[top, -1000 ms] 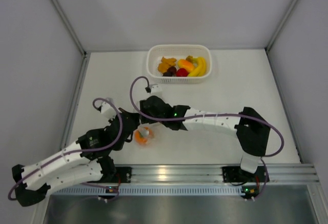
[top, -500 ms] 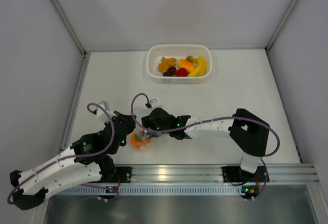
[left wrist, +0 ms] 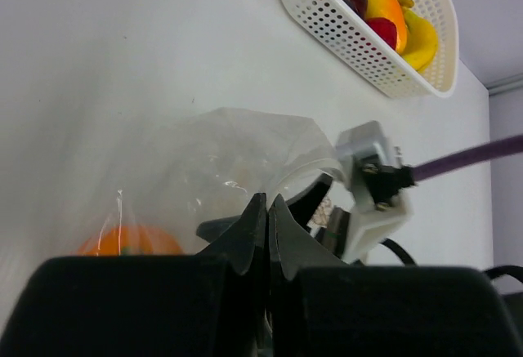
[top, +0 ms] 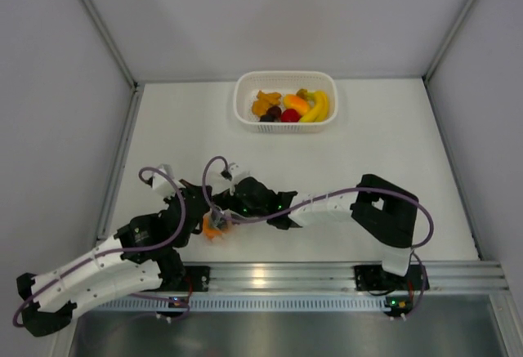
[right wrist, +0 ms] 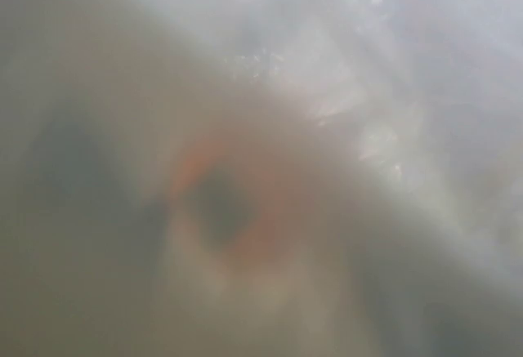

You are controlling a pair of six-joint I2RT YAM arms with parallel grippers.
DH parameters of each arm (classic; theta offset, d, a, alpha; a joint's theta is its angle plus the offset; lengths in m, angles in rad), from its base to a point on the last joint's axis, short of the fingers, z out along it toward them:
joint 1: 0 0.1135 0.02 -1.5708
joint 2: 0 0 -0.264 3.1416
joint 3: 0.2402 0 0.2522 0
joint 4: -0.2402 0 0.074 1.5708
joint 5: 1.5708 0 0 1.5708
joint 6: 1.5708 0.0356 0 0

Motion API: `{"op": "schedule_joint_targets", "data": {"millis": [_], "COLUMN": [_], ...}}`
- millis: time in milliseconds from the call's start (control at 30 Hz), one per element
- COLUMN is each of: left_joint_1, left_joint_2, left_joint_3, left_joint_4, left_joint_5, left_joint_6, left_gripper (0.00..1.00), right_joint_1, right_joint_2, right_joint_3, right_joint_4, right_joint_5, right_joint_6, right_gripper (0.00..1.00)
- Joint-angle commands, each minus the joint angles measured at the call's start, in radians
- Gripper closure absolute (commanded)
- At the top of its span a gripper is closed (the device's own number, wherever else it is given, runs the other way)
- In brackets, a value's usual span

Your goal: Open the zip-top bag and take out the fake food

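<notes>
The clear zip-top bag (left wrist: 237, 157) lies near the table's front left, and my left gripper (left wrist: 268, 203) is shut on its near edge. An orange piece of fake food (left wrist: 131, 243) sits inside the bag at the left. In the top view the bag (top: 214, 228) lies between my left gripper (top: 198, 211) and my right gripper (top: 221, 216). The right gripper reaches into the bag's mouth, its dark fingers (left wrist: 317, 198) spread apart inside the plastic. The right wrist view is a blur of plastic with an orange ring (right wrist: 237, 202); no fingers show there.
A white perforated basket (top: 245, 116) stands at the back centre and holds a yellow banana (top: 319, 106), an orange, a red fruit, a dark purple piece and orange bits. White walls close in the left, back and right. A metal rail runs along the near edge.
Both arms have drawn toward the near left. The bag with its orange piece shifted left and nearer. My right gripper pushed deeper into the bag and its fingers spread wider.
</notes>
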Motion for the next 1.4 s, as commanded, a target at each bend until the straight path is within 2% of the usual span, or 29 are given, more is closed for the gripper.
{"op": "schedule_joint_targets", "data": {"millis": [0,400,467,533,633,700,733,867,900,967,1000,1033,1100,1267,1300,1367], "left_joint_1": [-0.005,-0.005,-0.005,-0.006,-0.005,-0.006,-0.005,-0.005,-0.005,-0.005,-0.005,-0.005,-0.005,-0.005,-0.005,-0.005], "left_joint_2": [-0.008,-0.054,-0.062,-0.065,-0.074,-0.073,-0.076,-0.083,-0.084,-0.085,-0.090,-0.090,-0.090,-0.090,-0.090,-0.091], "left_joint_3": [-0.010,-0.033,-0.038,-0.038,-0.035,-0.032,-0.030,-0.029,-0.029,-0.030,-0.032,-0.032,-0.035,-0.033,-0.032,-0.032], "left_joint_4": [0.049,0.044,0.044,0.043,0.043,0.043,0.043,0.043,0.041,0.041,0.043,0.041,0.041,0.041,0.041,0.040], "left_joint_5": [0.021,-0.005,-0.008,-0.010,-0.010,-0.010,-0.010,-0.010,-0.010,-0.011,-0.011,-0.013,-0.018,-0.021,-0.022,-0.024], "left_joint_6": [-0.001,0.023,0.023,0.025,0.032,0.039,0.042,0.049,0.051,0.048,0.048,0.048,0.046,0.045,0.049,0.052], "left_gripper": [1.00,1.00,1.00,1.00,1.00,1.00,1.00,1.00,1.00,1.00,1.00,1.00,1.00,1.00,1.00,1.00], "right_joint_1": [0.026,0.028,0.026,0.025,0.019,0.018,0.018,0.026,0.028,0.031,0.032,0.032,0.031,0.032,0.032,0.032], "right_joint_2": [0.102,0.154,0.161,0.171,0.190,0.207,0.211,0.220,0.223,0.230,0.236,0.236,0.221,0.126,0.110,0.078], "right_joint_3": [0.061,0.073,0.072,0.072,0.084,0.098,0.110,0.116,0.115,0.104,0.089,0.076,0.043,0.006,-0.005,-0.013], "right_joint_4": [0.072,-0.055,-0.066,-0.067,-0.055,-0.066,-0.066,-0.072,-0.072,-0.071,-0.055,-0.043,-0.008,-0.003,-0.002,-0.003], "right_joint_5": [-0.057,0.133,0.154,0.171,0.144,0.112,0.092,0.035,0.030,0.021,0.021,0.020,0.021,0.087,0.098,0.125], "right_joint_6": [-0.025,-0.022,-0.018,-0.012,-0.007,-0.004,-0.004,-0.005,-0.004,0.002,0.008,0.016,0.031,0.016,0.010,-0.002], "right_gripper": [0.10,0.24,0.33,0.37,0.36,0.34,0.29,0.29,0.31,0.43,0.49,0.62,0.71,0.78,0.82,0.83]}}
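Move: Inside the zip-top bag, the orange fruit lies about 3 cm to the right hand's left, a centimetre back and some 5 cm below. The bag's rim, pinched by the left fingers, is about 11 cm above the right hand, 4 cm ahead and 1 cm left; the white basket stands roughly 40 cm ahead and 18 cm right. From the left hand, the fruit is about 5 cm back, 2 cm left and 16 cm below. Sinking some 4 cm deeper into the bag, the right hand, wide open, shifts nearly 2 cm forward and then back, while working left about 3 cm to the orange fruit. There its fingers close to about a third open and pinch the fruit's sides, and the hand starts drawing back right. The left fingers stay shut on the rim, keeping the bag up. ##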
